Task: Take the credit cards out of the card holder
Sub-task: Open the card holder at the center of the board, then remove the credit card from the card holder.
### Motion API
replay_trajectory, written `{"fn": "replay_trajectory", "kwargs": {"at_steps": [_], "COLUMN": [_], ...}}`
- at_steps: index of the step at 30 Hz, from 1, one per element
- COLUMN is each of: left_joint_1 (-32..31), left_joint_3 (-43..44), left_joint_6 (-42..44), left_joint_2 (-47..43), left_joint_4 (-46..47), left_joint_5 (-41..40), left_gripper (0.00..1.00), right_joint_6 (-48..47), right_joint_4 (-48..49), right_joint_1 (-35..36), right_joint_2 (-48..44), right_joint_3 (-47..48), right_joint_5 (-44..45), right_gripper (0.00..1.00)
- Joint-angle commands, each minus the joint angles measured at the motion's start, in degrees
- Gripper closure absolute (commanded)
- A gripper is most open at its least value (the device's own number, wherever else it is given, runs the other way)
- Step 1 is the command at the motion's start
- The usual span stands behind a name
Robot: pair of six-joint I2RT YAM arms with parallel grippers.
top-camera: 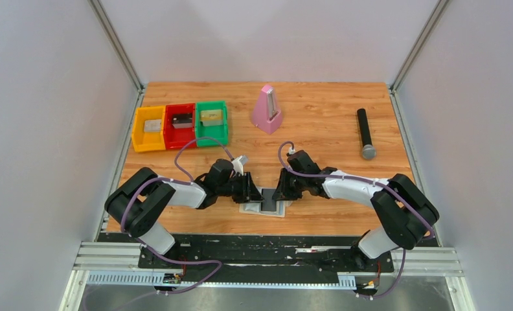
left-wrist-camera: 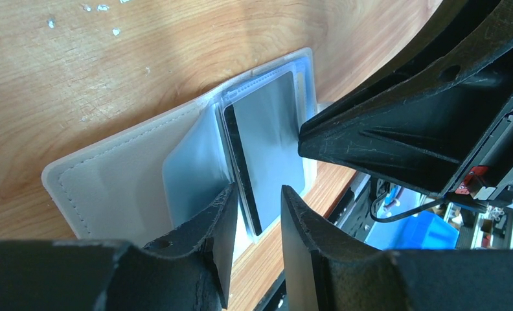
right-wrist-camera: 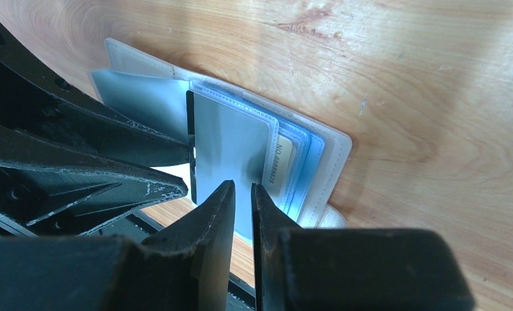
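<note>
The card holder (top-camera: 249,208) lies spread open near the table's front edge, cream outside (left-wrist-camera: 111,188) with pale blue panels (right-wrist-camera: 144,97). A dark grey credit card (left-wrist-camera: 267,142) sits in a clear sleeve, its black edge raised. Beside it a pale yellow credit card (right-wrist-camera: 282,162) with printed numbers peeks from a pocket. My left gripper (left-wrist-camera: 259,191) is open and straddles the dark card's (right-wrist-camera: 231,139) near edge, one finger (left-wrist-camera: 218,220) resting on the blue panel. From the opposite side my right gripper (right-wrist-camera: 242,186) meets that card's lower edge, jaws a narrow slit apart. Both grippers (top-camera: 257,193) (top-camera: 278,192) crowd over the holder.
Yellow (top-camera: 149,129), red (top-camera: 179,125) and green (top-camera: 212,122) bins stand at the back left, each holding a small item. A pink metronome (top-camera: 267,110) is at the back centre and a black microphone (top-camera: 365,133) lies at the right. The table's front edge runs just below the holder.
</note>
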Motion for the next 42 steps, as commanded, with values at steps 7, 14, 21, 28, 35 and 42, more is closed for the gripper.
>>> {"fn": "replay_trajectory", "kwargs": {"at_steps": [7,14,21,28,35,42], "left_joint_1": [-0.1,-0.1,-0.1,-0.1,-0.1,-0.1], "left_joint_3": [-0.5,-1.6,-2.1,-2.8,-3.2,-3.5], "left_joint_6": [-1.6,-5.2,-7.8,-8.9,-8.0,-4.8], "left_joint_2": [0.5,1.1,2.1,2.3,2.7,-0.6], "left_joint_4": [1.2,6.5,11.1,13.5,13.6,6.9], "left_joint_5": [-0.5,2.4,3.9,4.3,4.1,1.7], "left_gripper": [0.63,0.63,0.65,0.76,1.0,1.0], "right_joint_6": [-0.3,-0.2,-0.1,0.0,-0.2,-1.0], "right_joint_4": [-1.2,-1.2,-1.2,-1.1,-1.3,-2.0], "right_joint_1": [0.0,0.0,0.0,0.0,0.0,-0.1], "right_joint_2": [1.4,1.5,1.3,1.0,0.5,0.8], "right_joint_3": [-1.5,-1.8,-2.1,-2.3,-2.5,-3.1], "right_joint_5": [3.1,3.1,3.0,2.9,3.4,4.7], "right_gripper": [0.82,0.82,0.82,0.82,0.82,0.82]}}
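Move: The sleeve page's black-striped left edge lies right at the left hand's open fingertips, some 1 cm below the hand point and neither ahead nor to the side of it. The page's middle is about 3 cm to that hand's right; the open left cover is centred about 3 cm to its left, 1 cm nearer the base. From the right hand, whose tips are on the page, the same edge is level ahead and about 4 cm to the left. Back and then down by only about half a centimetre each, the left hand rolls its wrist under 10 degrees about the line of its fingers (counter-clockwise, looking along them), then shuts its partly open fingers fully, pinching the page's striped edge. The right hand stays put, its nearly closed fingertips still resting on the page. ##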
